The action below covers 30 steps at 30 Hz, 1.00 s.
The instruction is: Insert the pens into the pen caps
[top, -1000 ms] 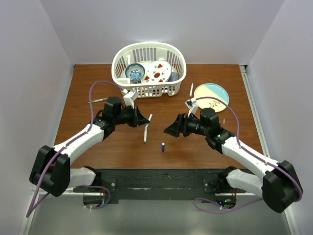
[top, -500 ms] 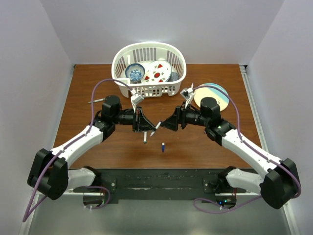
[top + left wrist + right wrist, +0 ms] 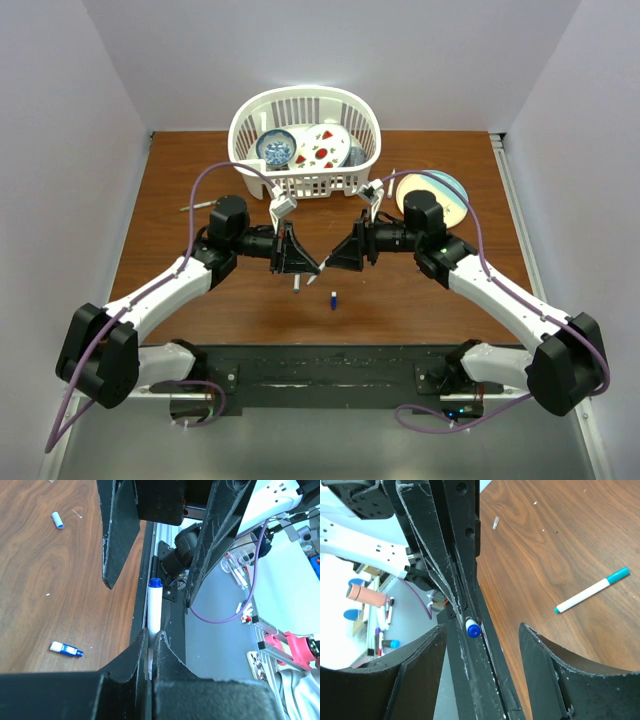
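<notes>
My left gripper (image 3: 150, 637) is shut on a white pen (image 3: 153, 607) whose blue tip points away from it. In the top view the left gripper (image 3: 305, 262) meets my right gripper (image 3: 338, 258) above the middle of the table. The right gripper (image 3: 482, 630) is open, and its fingers (image 3: 547, 665) stand either side of the blue pen tip (image 3: 473, 628) without touching it. A small blue pen cap (image 3: 333, 299) lies on the wood just in front of the grippers. A second white pen (image 3: 592, 590) with teal ends lies flat on the table. A light blue cap (image 3: 58, 520) lies farther off.
A white basket (image 3: 240, 140) with dishes stands at the back centre. A pale plate (image 3: 452, 200) lies at the back right, partly behind my right arm. A thin grey pen (image 3: 197, 206) lies at the left. The black base rail (image 3: 320, 375) runs along the near edge.
Both arms have swung inward until the grippers face each other tip to tip. The right gripper's jaws have narrowed around the held pen's tip. The left grip is unchanged.
</notes>
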Tool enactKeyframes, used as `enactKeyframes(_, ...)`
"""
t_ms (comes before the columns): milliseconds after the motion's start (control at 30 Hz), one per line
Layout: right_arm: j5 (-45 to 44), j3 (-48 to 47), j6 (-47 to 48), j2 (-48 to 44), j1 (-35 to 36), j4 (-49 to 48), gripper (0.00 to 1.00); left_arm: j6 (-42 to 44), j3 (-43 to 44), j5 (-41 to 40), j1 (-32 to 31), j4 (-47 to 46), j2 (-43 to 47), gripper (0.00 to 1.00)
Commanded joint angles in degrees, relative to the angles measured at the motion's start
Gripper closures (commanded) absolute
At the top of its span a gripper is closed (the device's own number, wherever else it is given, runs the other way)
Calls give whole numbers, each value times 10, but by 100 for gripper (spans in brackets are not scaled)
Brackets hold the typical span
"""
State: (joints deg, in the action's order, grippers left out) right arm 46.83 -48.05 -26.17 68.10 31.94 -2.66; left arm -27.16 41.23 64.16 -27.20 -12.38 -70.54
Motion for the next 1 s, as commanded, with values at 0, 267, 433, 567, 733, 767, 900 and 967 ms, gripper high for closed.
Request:
enactKeyframes(0, 24, -30, 28, -8, -1, 23, 38, 17, 15, 22, -5, -11, 13, 100)
enactKeyframes(267, 43, -32, 17, -2, 0, 8, 46, 20, 16, 25, -9, 2, 13, 100)
enactKeyframes(433, 53, -35, 1, 9, 24, -10, 55, 18, 22, 18, -12, 6, 6, 100)
enactKeyframes(567, 47, -34, 2, 15, 34, -7, 70, 18, 27, 18, -13, 7, 5, 100)
enactKeyframes(733, 5, -27, 10, 0, 33, 15, 100, 4, 35, 6, -13, 6, 5, 100)
enactKeyframes(767, -8, -24, 8, -3, 33, 17, 100, -3, 42, -4, -13, 1, 5, 89)
enactKeyframes(900, -99, 1, -54, -32, 33, -11, 100, -93, 54, -122, -12, -52, 12, 62)
enactKeyframes(967, -174, 27, -93, -45, 33, -54, 100, -133, 41, -176, -11, -111, 23, 51)
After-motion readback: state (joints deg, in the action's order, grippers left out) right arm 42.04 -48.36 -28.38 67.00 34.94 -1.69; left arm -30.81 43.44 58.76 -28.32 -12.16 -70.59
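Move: The white pen that the left hand still holds is centred about 3 cm to the right hand's left, 3 cm back and 2 cm lower, its blue end up by the open right fingers. The right fingers are some 4 cm to the left hand's right and 1 cm farther out and higher. About 20 cm below the left hand lie the blue cap, 4 cm right and 2 cm ahead, and the teal-capped pen, 5 cm left and 9 cm ahead. Right hand eases back about 2 cm, pinches the pen's blue end; left then opens, retreating forward and up. ##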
